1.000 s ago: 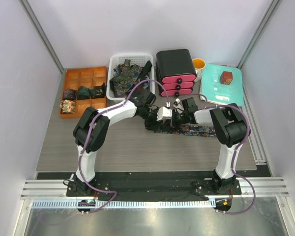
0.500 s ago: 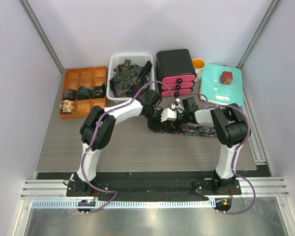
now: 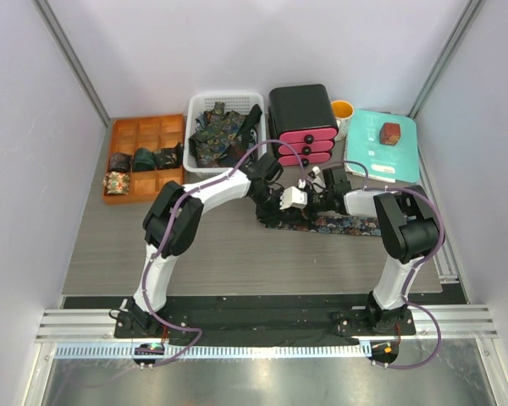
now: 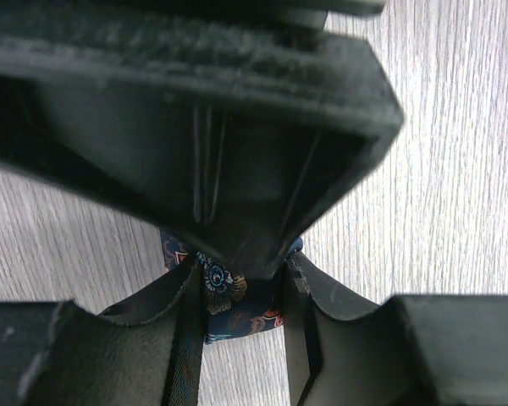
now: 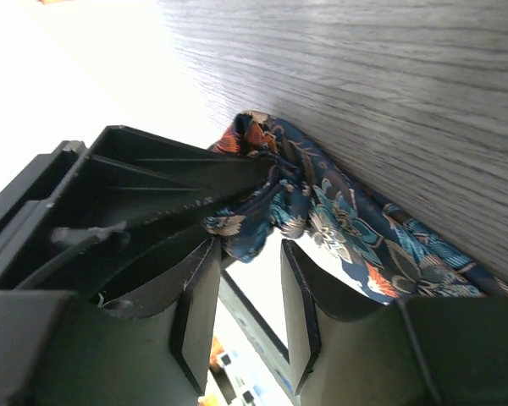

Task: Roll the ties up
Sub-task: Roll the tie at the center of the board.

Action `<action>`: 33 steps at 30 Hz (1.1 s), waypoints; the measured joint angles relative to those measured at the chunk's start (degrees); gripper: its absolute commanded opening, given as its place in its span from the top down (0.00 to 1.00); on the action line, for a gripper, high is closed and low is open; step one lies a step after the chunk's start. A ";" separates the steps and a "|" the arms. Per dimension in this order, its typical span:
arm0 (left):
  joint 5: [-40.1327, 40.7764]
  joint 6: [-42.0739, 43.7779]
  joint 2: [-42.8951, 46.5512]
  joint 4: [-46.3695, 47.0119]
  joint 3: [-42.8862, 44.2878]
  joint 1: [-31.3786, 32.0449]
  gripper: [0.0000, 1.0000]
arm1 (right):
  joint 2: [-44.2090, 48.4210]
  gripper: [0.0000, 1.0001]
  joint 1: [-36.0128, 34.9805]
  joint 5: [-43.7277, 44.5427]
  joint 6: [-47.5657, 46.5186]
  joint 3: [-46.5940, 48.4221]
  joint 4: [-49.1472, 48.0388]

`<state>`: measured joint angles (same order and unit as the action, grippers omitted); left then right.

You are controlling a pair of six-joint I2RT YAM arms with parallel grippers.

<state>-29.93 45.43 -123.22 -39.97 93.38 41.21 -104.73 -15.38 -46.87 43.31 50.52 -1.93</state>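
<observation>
A dark tie (image 3: pixel 345 225) with a multicolour floral print lies flat on the grey table, running right from where the two grippers meet. My left gripper (image 3: pixel 291 200) is shut on its bunched left end; in the left wrist view the patterned fabric (image 4: pixel 233 306) fills the gap of the gripper (image 4: pixel 241 264). My right gripper (image 3: pixel 316 198) faces it from the right, almost touching. In the right wrist view that gripper (image 5: pixel 249 247) stands open, with nothing between its fingers, and the tie's end (image 5: pixel 262 199) hangs just past the fingertips.
A white basket (image 3: pixel 196 106) of loose ties stands at the back. Left of it an orange divided tray (image 3: pixel 144 133) holds several rolled ties (image 3: pixel 142 158). A black drawer unit (image 3: pixel 302 108), an orange cup (image 3: pixel 343 109) and a teal box (image 3: pixel 374 156) carrying a small red-brown box (image 3: pixel 390 133) stand at the back right.
My right gripper has opened and let go of the tie's end. My left gripper has moved down slightly and closed a little on the fabric. The right arm's elbow has swung right.
</observation>
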 measured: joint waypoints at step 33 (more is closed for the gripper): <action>-5.22 1.03 -0.35 -2.21 0.35 -2.10 0.25 | -2.08 0.99 3.45 0.94 -7.43 1.86 6.91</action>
<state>-35.16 46.46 -123.57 -42.17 93.73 39.11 -106.80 -11.92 -45.93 35.88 52.38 4.97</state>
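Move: Between the left fingers, practically at their pads, the tie's roll is still held near the table; from the open right hand the roll lies about 3 cm to the left, 1 cm ahead and 2 cm lower. The tie's unrolled strip runs off to the right, its middle some 18 cm right of the left hand and 2 cm back. The drawer box stands roughly 20 cm ahead and 5 cm right of the left hand, the white basket about 22 cm ahead and 15 cm left. Reaching about 1 cm left to the roll, the right hand shuts its fingers and pinches the tie at the roll's right side, then goes back right nearly 4 cm while sinking 1.5 cm. The left hand keeps its grip in place until the right has closed, then opens wide to let go of the roll, otherwise barely shifting. ##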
